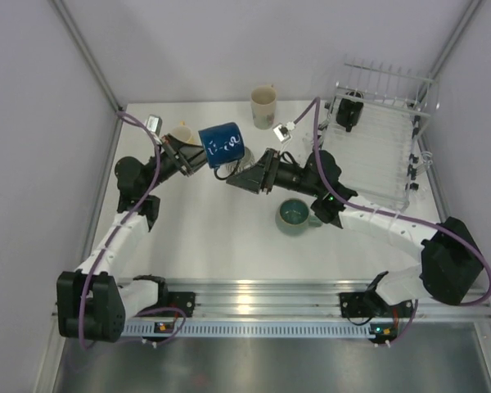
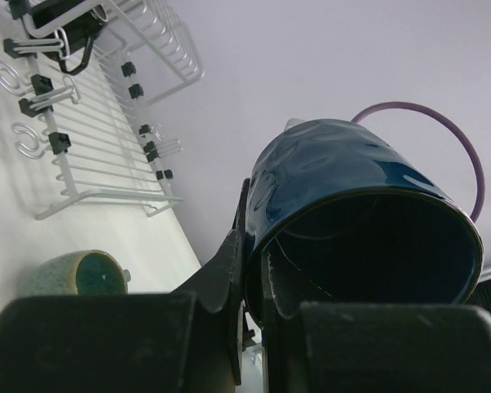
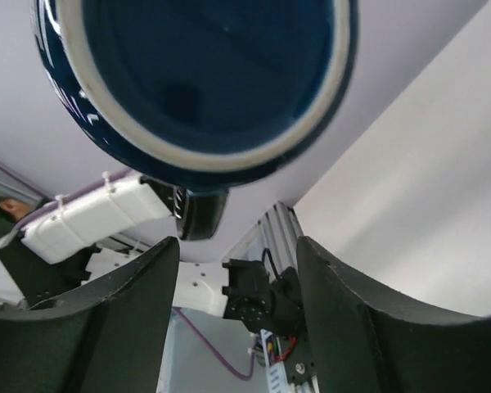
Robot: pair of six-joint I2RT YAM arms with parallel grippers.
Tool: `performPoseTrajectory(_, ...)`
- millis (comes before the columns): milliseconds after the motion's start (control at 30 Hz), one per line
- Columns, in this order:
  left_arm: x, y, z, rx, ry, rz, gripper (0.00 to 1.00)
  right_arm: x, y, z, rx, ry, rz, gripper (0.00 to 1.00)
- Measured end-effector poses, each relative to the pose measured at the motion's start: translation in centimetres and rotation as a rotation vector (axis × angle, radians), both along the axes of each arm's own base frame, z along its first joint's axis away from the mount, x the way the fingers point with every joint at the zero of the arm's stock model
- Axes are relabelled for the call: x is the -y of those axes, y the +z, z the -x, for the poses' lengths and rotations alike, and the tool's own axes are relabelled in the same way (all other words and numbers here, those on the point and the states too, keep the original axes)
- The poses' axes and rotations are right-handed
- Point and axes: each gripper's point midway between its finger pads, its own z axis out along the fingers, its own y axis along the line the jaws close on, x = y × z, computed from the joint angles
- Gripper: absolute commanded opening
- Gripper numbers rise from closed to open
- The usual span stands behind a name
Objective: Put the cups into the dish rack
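Observation:
My left gripper (image 1: 198, 154) is shut on the rim of a dark blue cup (image 1: 222, 145), one finger inside and one outside, and holds it tilted above the table. The left wrist view shows that grip (image 2: 254, 254) on the cup (image 2: 352, 188) up close. My right gripper (image 1: 233, 178) is open just right of and below the cup. In the right wrist view its fingers (image 3: 237, 246) stand apart with nothing between them, under the cup's base (image 3: 204, 74). The dish rack (image 1: 376, 147) stands at the back right with a black cup (image 1: 349, 110) in its far end.
A teal-green cup (image 1: 295, 216) stands upright on the table beside the right forearm. A tall cream cup (image 1: 263, 106) stands at the back centre. A yellowish cup (image 1: 180, 131) peeks out behind my left gripper. Grey walls close the sides and back.

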Motion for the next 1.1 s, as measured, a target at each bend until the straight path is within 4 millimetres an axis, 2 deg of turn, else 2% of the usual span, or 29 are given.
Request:
performPoseTrajectory(267, 1.1, -0.8, 1.0, 0.005, -0.035, 0.048, 0.0, -0.6, 3.6, 1.3, 0.027, 0.063, -0.154, 0.51)
performPoseTrajectory(467, 1.5, -0.8, 1.3, 0.014, -0.044, 0.077, 0.0, -1.3, 3.6, 1.8, 0.007, 0.088, -0.172, 0.49)
performPoseTrajectory(600, 1.7, -1.0, 1.5, 0.017, -0.045, 0.084, 0.0, -2.1, 3.2, 2.5, -0.004, 0.112, -0.163, 0.43)
performPoseTrajectory(833, 1.7, -0.6, 2.3, 0.067, -0.053, 0.099, 0.0, -2.6, 2.4, 2.6, -0.052, 0.11, -0.151, 0.13)
performPoseTrajectory(900, 1.6, -0.5, 2.4, 0.082, -0.049, 0.103, 0.0, -2.6, 2.4, 2.6, -0.057, 0.108, -0.155, 0.0)
performPoseTrajectory(1000, 1.6, -0.8, 2.5, 0.083, -0.048, 0.104, 0.0, -2.6, 2.1, 2.7, -0.059, 0.112, -0.162, 0.0)
performPoseTrajectory(1033, 1.6, -1.0, 2.5, 0.08, -0.048, 0.103, 0.02, -2.6, 2.0, 2.7, -0.061, 0.112, -0.161, 0.0)
performPoseTrajectory(1100, 1.6, -1.4, 2.5, 0.074, -0.048, 0.102, 0.2, -2.6, 1.7, 2.7, -0.067, 0.112, -0.159, 0.0)
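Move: The blue cup hangs in the left fingers by its rim, its middle about 5 cm right, 3 cm ahead and 4 cm above them; the open right gripper is some 11 cm right of the left hand and 3 cm back. From the right hand the cup's middle is roughly 6 cm left, 6 cm ahead and 3 cm up. On the table some 22 cm below the right hand, the striped cup stands about 18 cm ahead and 3 cm left, the green cup 4 cm ahead and 14 cm right. Rising nearly 4 cm first, its fingers tipping up about 10 degrees, the right hand then eases back and left towards the blue cup, sinks some 2 cm and narrows its fingers to pinch the handle, which points back towards the robot. The left hand keeps its rim grip while drawing about 2.5 cm back and slightly right, bringing the cup to the right fingers. ##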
